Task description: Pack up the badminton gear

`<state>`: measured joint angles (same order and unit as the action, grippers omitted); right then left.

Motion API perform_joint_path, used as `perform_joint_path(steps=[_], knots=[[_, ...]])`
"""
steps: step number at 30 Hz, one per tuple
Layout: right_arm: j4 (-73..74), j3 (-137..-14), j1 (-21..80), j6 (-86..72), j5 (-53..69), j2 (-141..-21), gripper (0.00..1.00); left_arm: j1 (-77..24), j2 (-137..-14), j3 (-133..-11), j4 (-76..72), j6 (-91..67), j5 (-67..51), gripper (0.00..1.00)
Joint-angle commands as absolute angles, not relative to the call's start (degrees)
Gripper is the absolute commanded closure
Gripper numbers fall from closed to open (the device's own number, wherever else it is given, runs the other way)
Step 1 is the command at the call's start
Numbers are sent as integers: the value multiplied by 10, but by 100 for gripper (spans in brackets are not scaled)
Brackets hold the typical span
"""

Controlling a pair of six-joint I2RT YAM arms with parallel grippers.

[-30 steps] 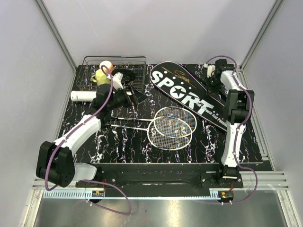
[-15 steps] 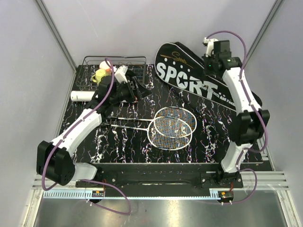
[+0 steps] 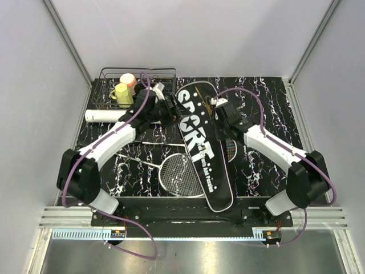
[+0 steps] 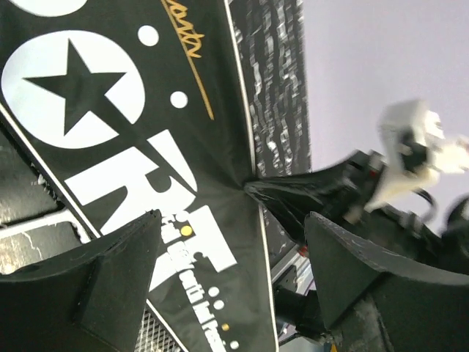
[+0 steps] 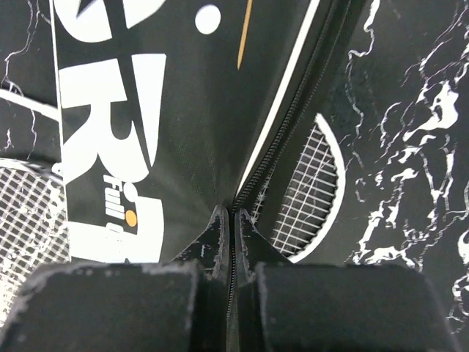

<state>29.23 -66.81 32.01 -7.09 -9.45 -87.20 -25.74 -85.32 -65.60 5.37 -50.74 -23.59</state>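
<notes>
The black SPORT bag [image 3: 201, 149] lies diagonally across the middle of the table, over the rackets. My right gripper [image 3: 214, 112] is shut on the bag's zipper edge [image 5: 233, 214] near its wide end. My left gripper [image 3: 171, 108] hangs open at the opposite side of that wide end, with the bag's printed face [image 4: 110, 110] between and below its fingers [image 4: 139, 249], not gripped. One racket head [image 3: 179, 176] shows left of the bag. The other racket head [image 3: 231, 149] peeks out from under the bag's right edge [image 5: 311, 194]. The white tube [image 3: 102, 115] lies at the far left.
A black wire basket [image 3: 157, 77] stands at the back left, holding a yellow cup [image 3: 121, 94] and a pink cup [image 3: 128, 79]. Grey walls and metal rails enclose the table on three sides.
My right arm has dragged the bag from the back right to the middle, covering the rackets, one of which shifted toward the front. My left gripper moved right to the bag's wide end and narrowed slightly.
</notes>
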Motion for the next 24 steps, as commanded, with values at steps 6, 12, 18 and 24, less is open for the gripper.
perform_joint_path(steps=[6,12,18,24], knots=[[103,-580,348,-133,-62,-723,100,-335,-932,-769,125,-445,-120,18],[48,-564,347,-144,-6,-701,100,-356,-952,-815,151,-421,-105,18],[11,-540,350,-116,30,-693,100,-373,-975,-855,180,-397,-53,13],[-18,-519,359,-105,41,-678,100,-397,-1025,-909,213,-367,15,18]])
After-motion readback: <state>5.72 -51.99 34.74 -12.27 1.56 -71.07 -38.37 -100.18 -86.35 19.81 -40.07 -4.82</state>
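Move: The right hand already pinches the black bag's zipped right edge. The stretch of that edge just beyond the grip lies about 4 cm ahead of this hand, and some 13 cm right, 3 cm ahead and 10 cm below the open left hand. From the left hand, the white tube is roughly 12 cm ahead and 25 cm left, the near racket's head 17 cm back and 3 cm left; both lie about 20 cm below. Keeping its shut pinch on the bag's zipped edge, the right hand lifts it about 6.5 cm, carrying it 5 cm left and slightly back while its left side rolls up and its fingers tip upward. Fingers wide, the left hand travels some 6.5 cm right over the bag towards that grip, dipping nearly 5 cm before coming partly back up and rolling about 20 degrees, left side rising. ##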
